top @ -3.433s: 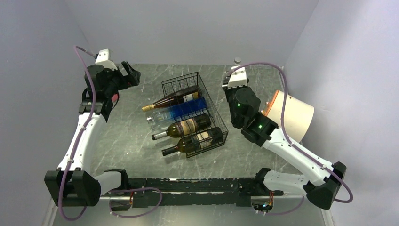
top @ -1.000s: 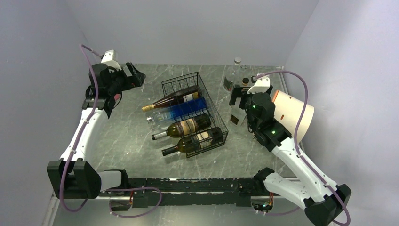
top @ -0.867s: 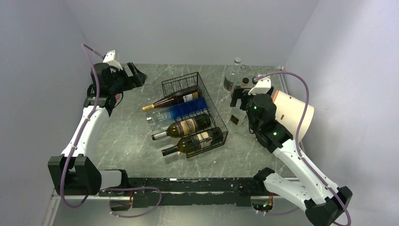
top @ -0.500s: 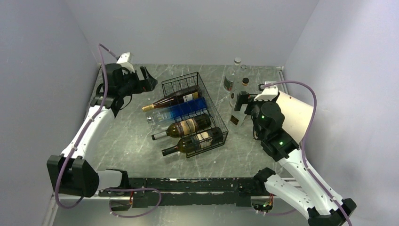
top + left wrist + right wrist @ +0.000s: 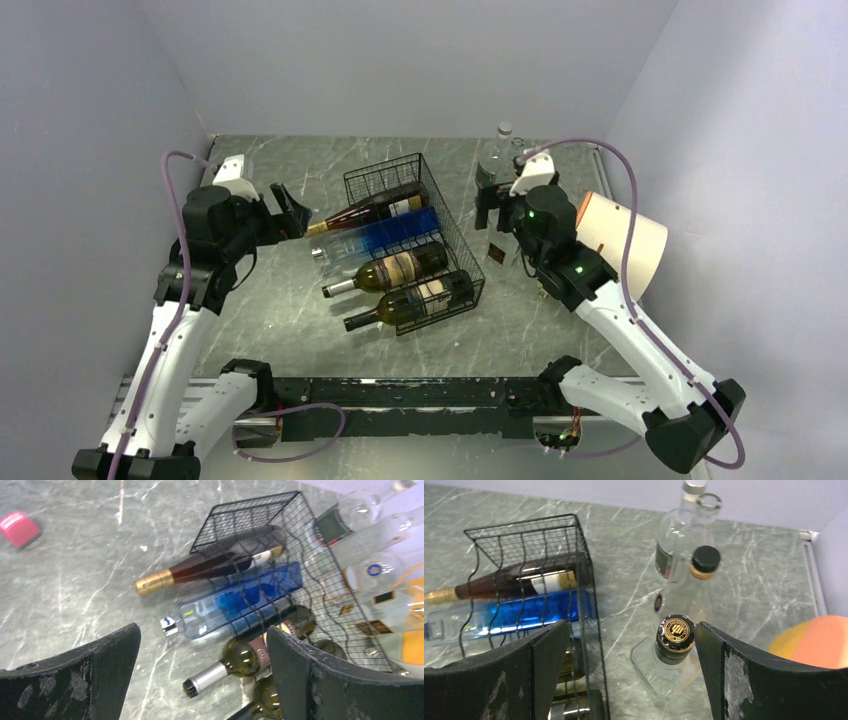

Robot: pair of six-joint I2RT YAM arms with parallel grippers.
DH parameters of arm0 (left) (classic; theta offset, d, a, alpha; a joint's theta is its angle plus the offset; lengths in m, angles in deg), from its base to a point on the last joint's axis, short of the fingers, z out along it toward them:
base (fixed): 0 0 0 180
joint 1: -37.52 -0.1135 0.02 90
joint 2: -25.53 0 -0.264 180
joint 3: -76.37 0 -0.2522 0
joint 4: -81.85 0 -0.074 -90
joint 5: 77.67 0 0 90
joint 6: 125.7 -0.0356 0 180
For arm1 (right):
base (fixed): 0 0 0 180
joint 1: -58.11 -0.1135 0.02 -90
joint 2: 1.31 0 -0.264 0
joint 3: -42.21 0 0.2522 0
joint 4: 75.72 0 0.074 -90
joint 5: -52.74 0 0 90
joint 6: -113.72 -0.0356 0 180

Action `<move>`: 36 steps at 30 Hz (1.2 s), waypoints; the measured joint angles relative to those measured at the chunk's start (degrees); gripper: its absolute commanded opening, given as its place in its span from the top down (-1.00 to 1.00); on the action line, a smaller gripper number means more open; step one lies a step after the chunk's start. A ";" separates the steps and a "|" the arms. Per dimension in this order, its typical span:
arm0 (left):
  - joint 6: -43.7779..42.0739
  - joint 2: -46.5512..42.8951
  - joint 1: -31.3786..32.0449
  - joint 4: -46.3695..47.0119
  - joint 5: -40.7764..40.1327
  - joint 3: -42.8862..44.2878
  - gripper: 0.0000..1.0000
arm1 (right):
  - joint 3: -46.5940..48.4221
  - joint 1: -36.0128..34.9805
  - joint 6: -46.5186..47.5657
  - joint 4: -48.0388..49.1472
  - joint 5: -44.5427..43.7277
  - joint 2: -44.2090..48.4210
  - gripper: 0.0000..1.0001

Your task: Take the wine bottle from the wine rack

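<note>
The black wire wine rack [image 5: 385, 172] stands mid-table with several bottles lying in it, necks pointing left. From far to near they are a dark bottle with a gold foil neck [image 5: 365, 212], a blue bottle [image 5: 390, 236], a green wine bottle with a silver cap [image 5: 390, 270] and a dark wine bottle [image 5: 410, 300]. My left gripper [image 5: 290, 212] hangs open, left of the necks and above the table. In the left wrist view the gold-necked bottle [image 5: 210, 565], blue bottle [image 5: 235, 600] and green bottle [image 5: 235, 662] lie ahead of the open left gripper [image 5: 202, 640]. My right gripper [image 5: 490, 208] is open, right of the rack [image 5: 524, 542].
A square clear bottle with a black and gold cap [image 5: 675, 635] stands just inside the right finger of the right gripper [image 5: 633, 630]. Three clear bottles [image 5: 681, 535] [image 5: 701, 565] stand behind it. A cream and orange cylinder [image 5: 625, 240] lies far right. A pink object [image 5: 19, 527] sits back left.
My left arm has swung forward from the back left corner and come down beside the bottle necks. The right arm has shifted a little by the standing bottles. The left gripper stayed open and the right one opened fully.
</note>
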 measured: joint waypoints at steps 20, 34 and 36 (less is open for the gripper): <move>-5.57 -2.91 0.00 1.18 -12.50 -2.47 -1.00 | 11.06 -28.48 1.01 -5.90 0.50 -13.75 -1.00; -6.82 -4.07 -0.68 2.78 -16.15 -7.37 -0.99 | 15.34 -42.62 19.02 -6.58 6.93 -33.38 -0.96; -6.95 -4.26 -1.46 2.82 -16.13 -7.34 -0.99 | 16.72 -43.63 21.62 -6.97 8.07 -36.06 -0.94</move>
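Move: The near wine bottle, lowest on the rack's base-side end, has its middle about 18 cm left of the right hand, 9 cm back and 24 cm below, its neck pointing left. The second dark bottle is some 8 cm farther out than it and 2 cm more left; the blue bottle is 15 cm out and 6 cm left of it. From the left hand the near bottle is about 22 cm right, 8 cm back and 22 cm below. Right hand swings about 28 cm left, back and down towards the near bottle, turning counter-clockwise; left hand drifts left. ##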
